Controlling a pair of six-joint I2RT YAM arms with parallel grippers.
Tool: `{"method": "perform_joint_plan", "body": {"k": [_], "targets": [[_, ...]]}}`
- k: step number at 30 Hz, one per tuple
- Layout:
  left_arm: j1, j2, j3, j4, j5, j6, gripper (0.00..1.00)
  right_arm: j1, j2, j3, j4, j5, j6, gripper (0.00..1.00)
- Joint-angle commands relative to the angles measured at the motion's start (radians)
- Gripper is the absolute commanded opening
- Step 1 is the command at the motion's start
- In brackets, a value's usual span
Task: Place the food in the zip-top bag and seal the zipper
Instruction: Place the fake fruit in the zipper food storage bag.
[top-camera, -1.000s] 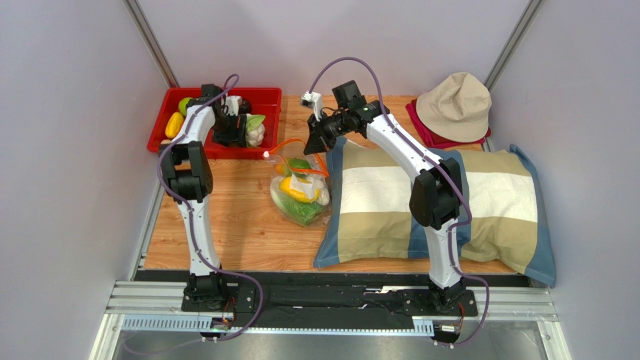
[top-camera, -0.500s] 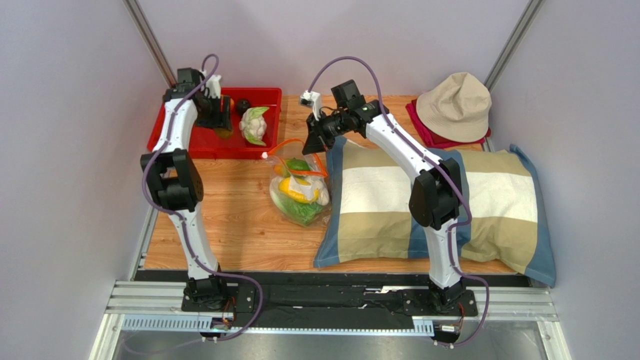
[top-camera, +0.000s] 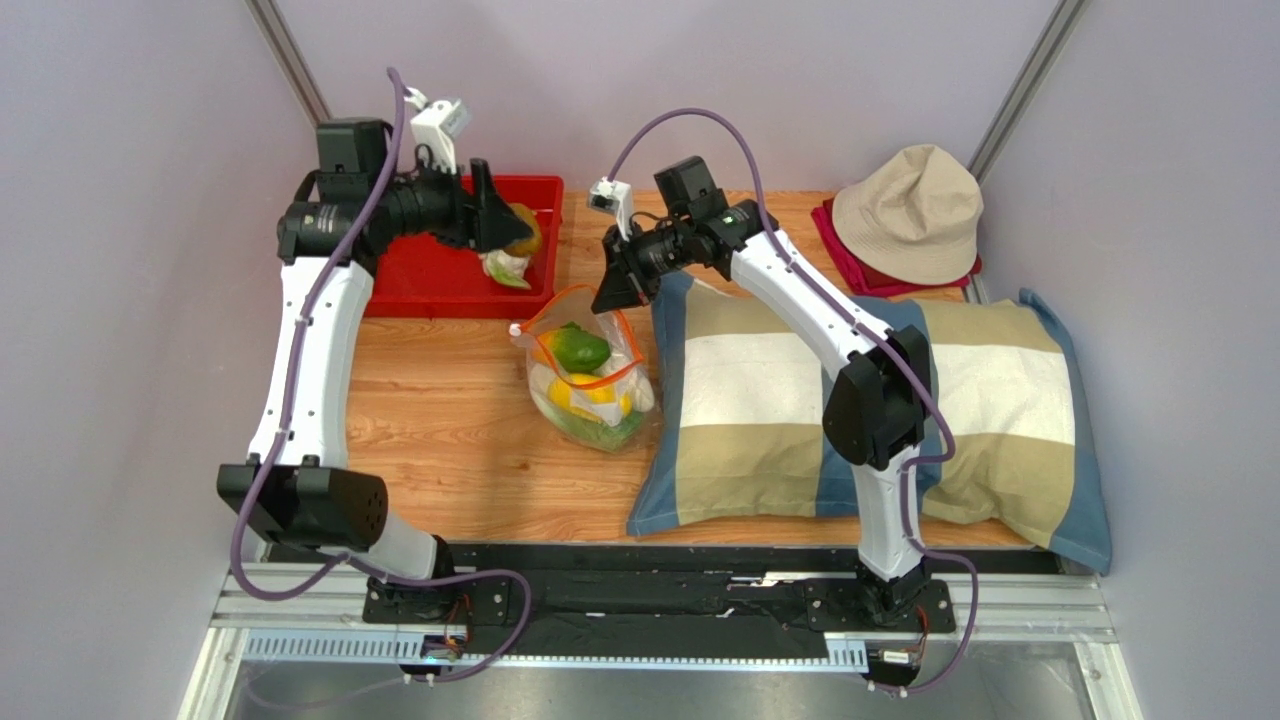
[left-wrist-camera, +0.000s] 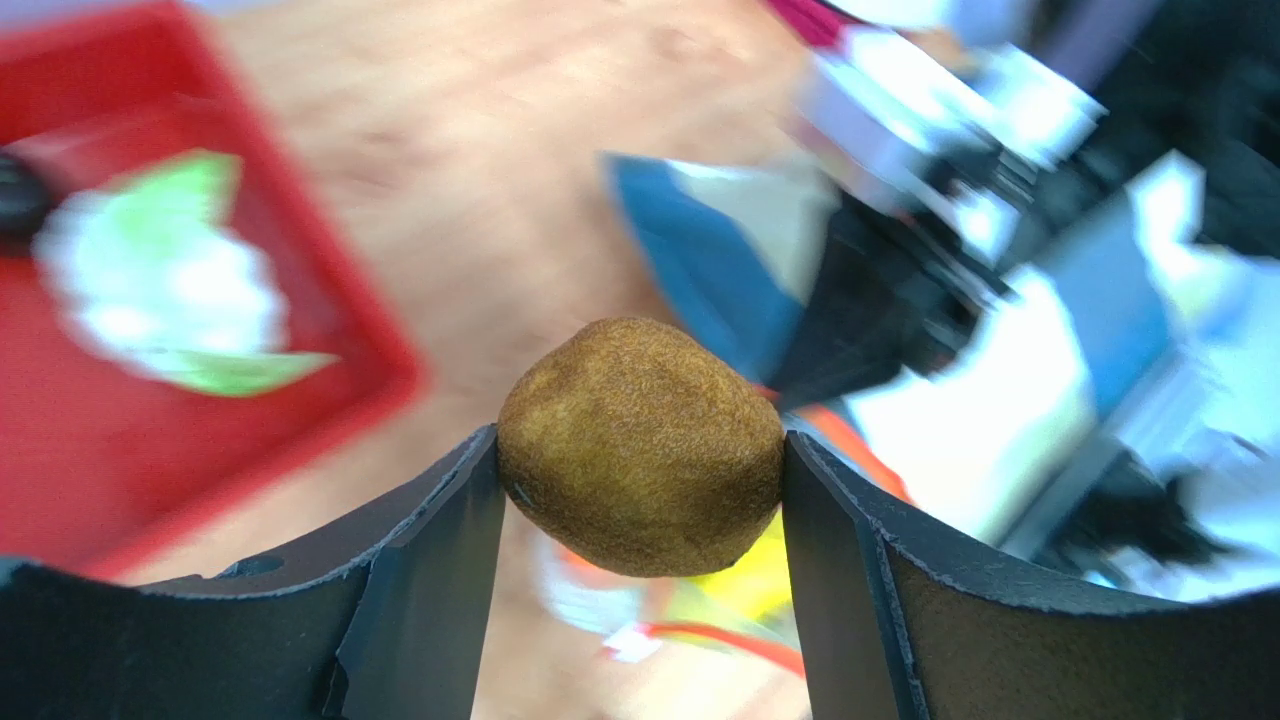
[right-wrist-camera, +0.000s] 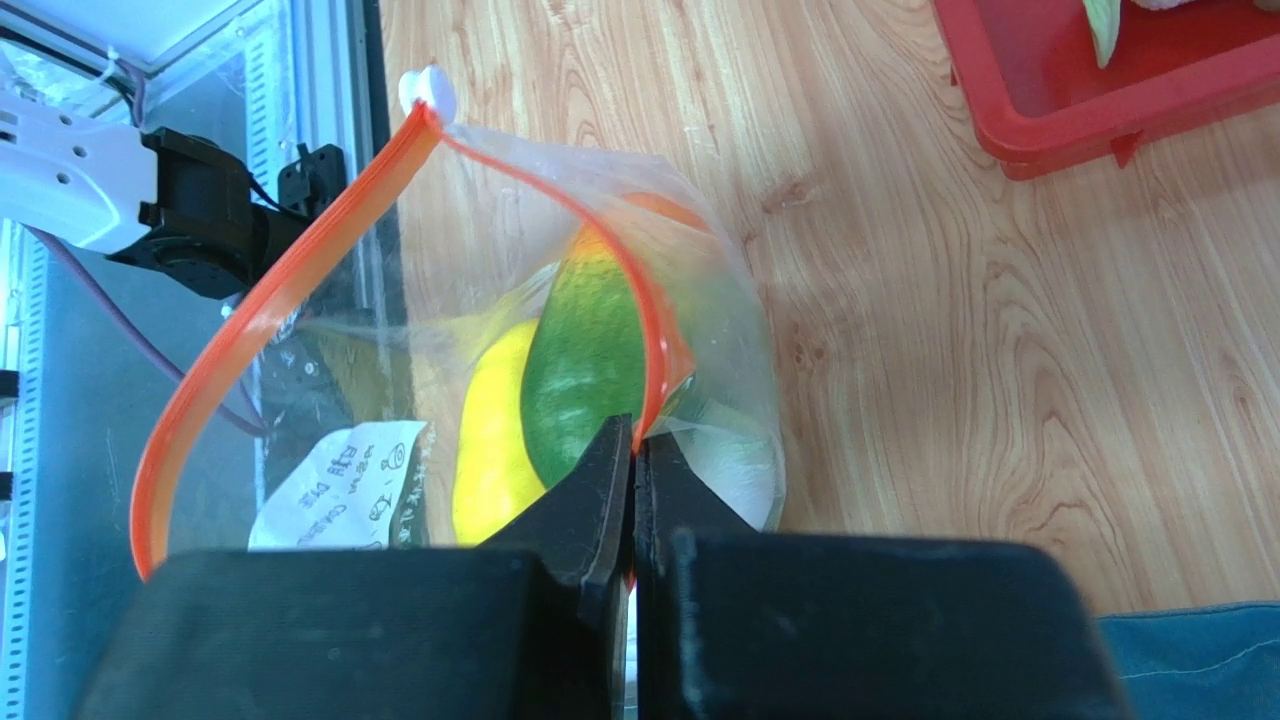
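My left gripper (left-wrist-camera: 643, 468) is shut on a brown fuzzy egg-shaped piece of food (left-wrist-camera: 643, 447), held in the air over the red tray's right end (top-camera: 519, 228). The zip-top bag (top-camera: 589, 378) lies on the wood left of the pillow, its mouth pulled open. My right gripper (right-wrist-camera: 633, 450) is shut on the orange-red zipper (right-wrist-camera: 256, 333) at the mouth's edge, and the white slider (right-wrist-camera: 428, 86) sits at the far end. Inside the bag are a green piece (right-wrist-camera: 579, 368), a yellow piece (right-wrist-camera: 493, 435) and a white label (right-wrist-camera: 338, 488). A cauliflower (top-camera: 507, 267) stays in the tray.
The red tray (top-camera: 428, 278) stands at the back left. A checked pillow (top-camera: 902, 405) covers the right half of the table, and a beige hat (top-camera: 909, 210) rests on a red cloth (top-camera: 842, 258) at the back right. Grey walls close in both sides.
My left arm rose out of the tray with the brown piece and swung right toward the bag. My right gripper pulled the bag's mouth up and a little left.
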Motion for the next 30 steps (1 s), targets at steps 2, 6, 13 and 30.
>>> {"method": "perform_joint_plan", "body": {"k": [2, 6, 13, 30], "targets": [[-0.076, -0.108, -0.16, 0.022, 0.11, -0.046, 0.37, 0.004, -0.067, 0.015, 0.009, -0.037, 0.018, 0.0], [-0.14, -0.179, -0.263, 0.032, 0.118, -0.009, 0.37, 0.002, -0.061, 0.019, 0.008, -0.04, 0.024, 0.0], [-0.249, -0.222, -0.355, 0.029, -0.034, 0.078, 0.4, 0.002, -0.074, 0.007, 0.005, -0.05, 0.024, 0.0], [-0.083, -0.272, -0.364, 0.093, 0.041, 0.046, 0.99, 0.002, -0.055, 0.007, 0.018, -0.099, -0.053, 0.02]]}}
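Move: The left hand already holds the brown potato. The open mouth of the zip bag lies about 11 cm back, 7 cm to its right and 15 cm below, with the green mango inside roughly 12 cm back, 5 cm right and 22 cm below. The cauliflower in the tray is level with the hand, some 7 cm left and 30 cm down. From the right hand, still pinching the bag's rim, the mouth's middle is about 4 cm back and 3 cm left, at its height. Left hand swings back, right and down some 16 cm, frees the potato over the bag, then retreats forward-left. ##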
